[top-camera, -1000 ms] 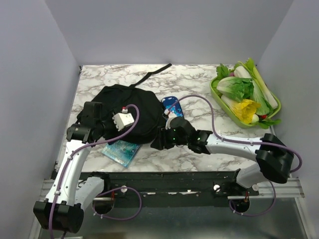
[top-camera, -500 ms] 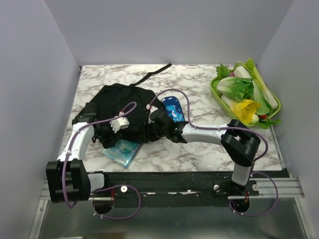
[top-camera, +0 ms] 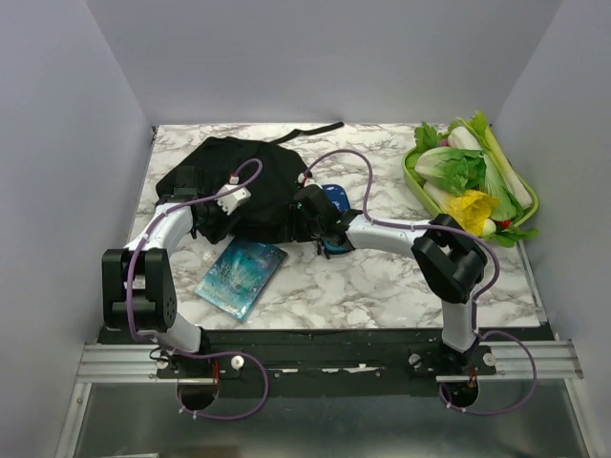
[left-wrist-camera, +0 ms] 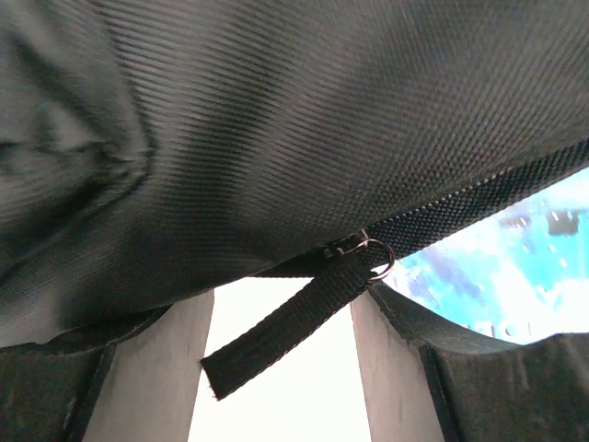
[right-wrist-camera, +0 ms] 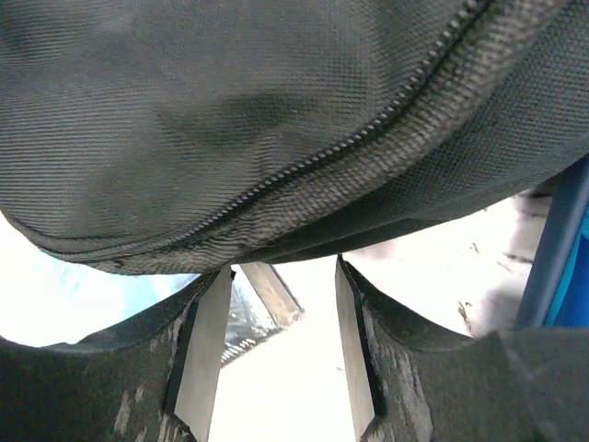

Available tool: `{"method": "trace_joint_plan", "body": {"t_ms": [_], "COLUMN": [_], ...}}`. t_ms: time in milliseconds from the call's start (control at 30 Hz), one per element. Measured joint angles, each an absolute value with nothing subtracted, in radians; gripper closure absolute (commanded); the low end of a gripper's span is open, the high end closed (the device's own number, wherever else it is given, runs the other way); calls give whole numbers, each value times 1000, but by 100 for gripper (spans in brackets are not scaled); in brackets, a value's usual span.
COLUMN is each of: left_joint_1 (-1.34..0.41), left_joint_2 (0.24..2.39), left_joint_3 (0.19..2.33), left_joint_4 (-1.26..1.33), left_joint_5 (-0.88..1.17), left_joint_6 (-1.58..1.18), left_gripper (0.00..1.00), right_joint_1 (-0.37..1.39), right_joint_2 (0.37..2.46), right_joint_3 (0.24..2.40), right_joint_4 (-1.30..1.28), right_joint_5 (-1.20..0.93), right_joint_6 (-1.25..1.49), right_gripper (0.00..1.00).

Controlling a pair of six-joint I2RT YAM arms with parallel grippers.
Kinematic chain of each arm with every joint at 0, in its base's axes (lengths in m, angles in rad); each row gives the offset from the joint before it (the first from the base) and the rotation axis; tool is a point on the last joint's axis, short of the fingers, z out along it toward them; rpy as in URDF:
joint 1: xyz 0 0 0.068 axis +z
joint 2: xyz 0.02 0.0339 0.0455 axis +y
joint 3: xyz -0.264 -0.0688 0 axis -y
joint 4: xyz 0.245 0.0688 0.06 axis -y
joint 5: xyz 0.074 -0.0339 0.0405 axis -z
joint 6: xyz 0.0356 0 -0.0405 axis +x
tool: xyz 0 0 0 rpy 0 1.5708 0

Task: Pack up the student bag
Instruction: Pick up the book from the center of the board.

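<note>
The student bag [top-camera: 243, 176], a soft black backpack, lies at the back left of the marble table, its strap [top-camera: 310, 132] trailing toward the back wall. My left gripper [top-camera: 208, 227] is at the bag's front left edge. It is open, and a zipper pull strap [left-wrist-camera: 285, 322] hangs loose between its fingers [left-wrist-camera: 152, 368]. At the bag's front right edge my right gripper [top-camera: 294, 226] is also open, under the zipper seam [right-wrist-camera: 350, 138], holding nothing. A blue-green book [top-camera: 241, 277] lies flat in front of the bag.
A blue patterned pencil case [top-camera: 334, 196] lies right of the bag, partly behind my right arm. A green tray [top-camera: 412, 176] of vegetables sits at the back right. Grey walls close in the table on three sides.
Both grippers moved away from me against the bag's front edge, and the bag shifted toward the back. More of the book is uncovered. The left jaws narrowed a little.
</note>
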State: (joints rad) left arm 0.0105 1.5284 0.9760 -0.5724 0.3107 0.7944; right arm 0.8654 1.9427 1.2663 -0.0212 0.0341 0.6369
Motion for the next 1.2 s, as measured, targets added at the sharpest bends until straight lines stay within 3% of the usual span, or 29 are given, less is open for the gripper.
{"method": "trace_joint_plan", "body": {"t_ms": [233, 533, 867, 1200], "left_joint_1": [6, 51, 51, -147], "left_joint_2": [1525, 1333, 1234, 1083], "left_joint_3": [987, 725, 558, 472], "left_joint_4": [-486, -470, -351, -406], "left_joint_5": [289, 250, 198, 214], "left_joint_6": [753, 923, 1013, 1028], "left_gripper": [32, 32, 33, 33], "right_joint_1": [859, 879, 957, 955], "right_joint_2": [1951, 1718, 1723, 1796], "right_joint_3": [1301, 983, 968, 899], "right_joint_4": [-54, -23, 71, 209], "right_joint_5": [43, -53, -168, -271], "right_joint_6": [662, 752, 843, 994], "right_gripper": [27, 0, 0, 2]}}
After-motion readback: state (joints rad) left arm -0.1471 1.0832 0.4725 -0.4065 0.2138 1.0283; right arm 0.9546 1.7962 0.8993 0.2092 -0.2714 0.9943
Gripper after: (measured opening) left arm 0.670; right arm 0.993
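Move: The blue-green book lies about 12 cm back and 6 cm right of the left hand. From the right hand it is some 12 cm back and 12 cm left, and roughly 5 cm below either hand. The black bag's middle is about 12 cm ahead of the left hand and 4 cm right of it, which is 12 cm ahead and 14 cm left of the right hand. The pencil case is some 11 cm right of the right hand and 2 cm ahead. The left fingers, still parted, push the book's left edge rightward: after a last 2 cm nudge forward at the bag, that hand draws back about 11 cm while sinking, swings left round to the edge, then sweeps 5 cm right, turning clockwise. The right hand backs off about 13 cm to the book's right edge, opening wide and tipping its fingers down some 20 degrees. ##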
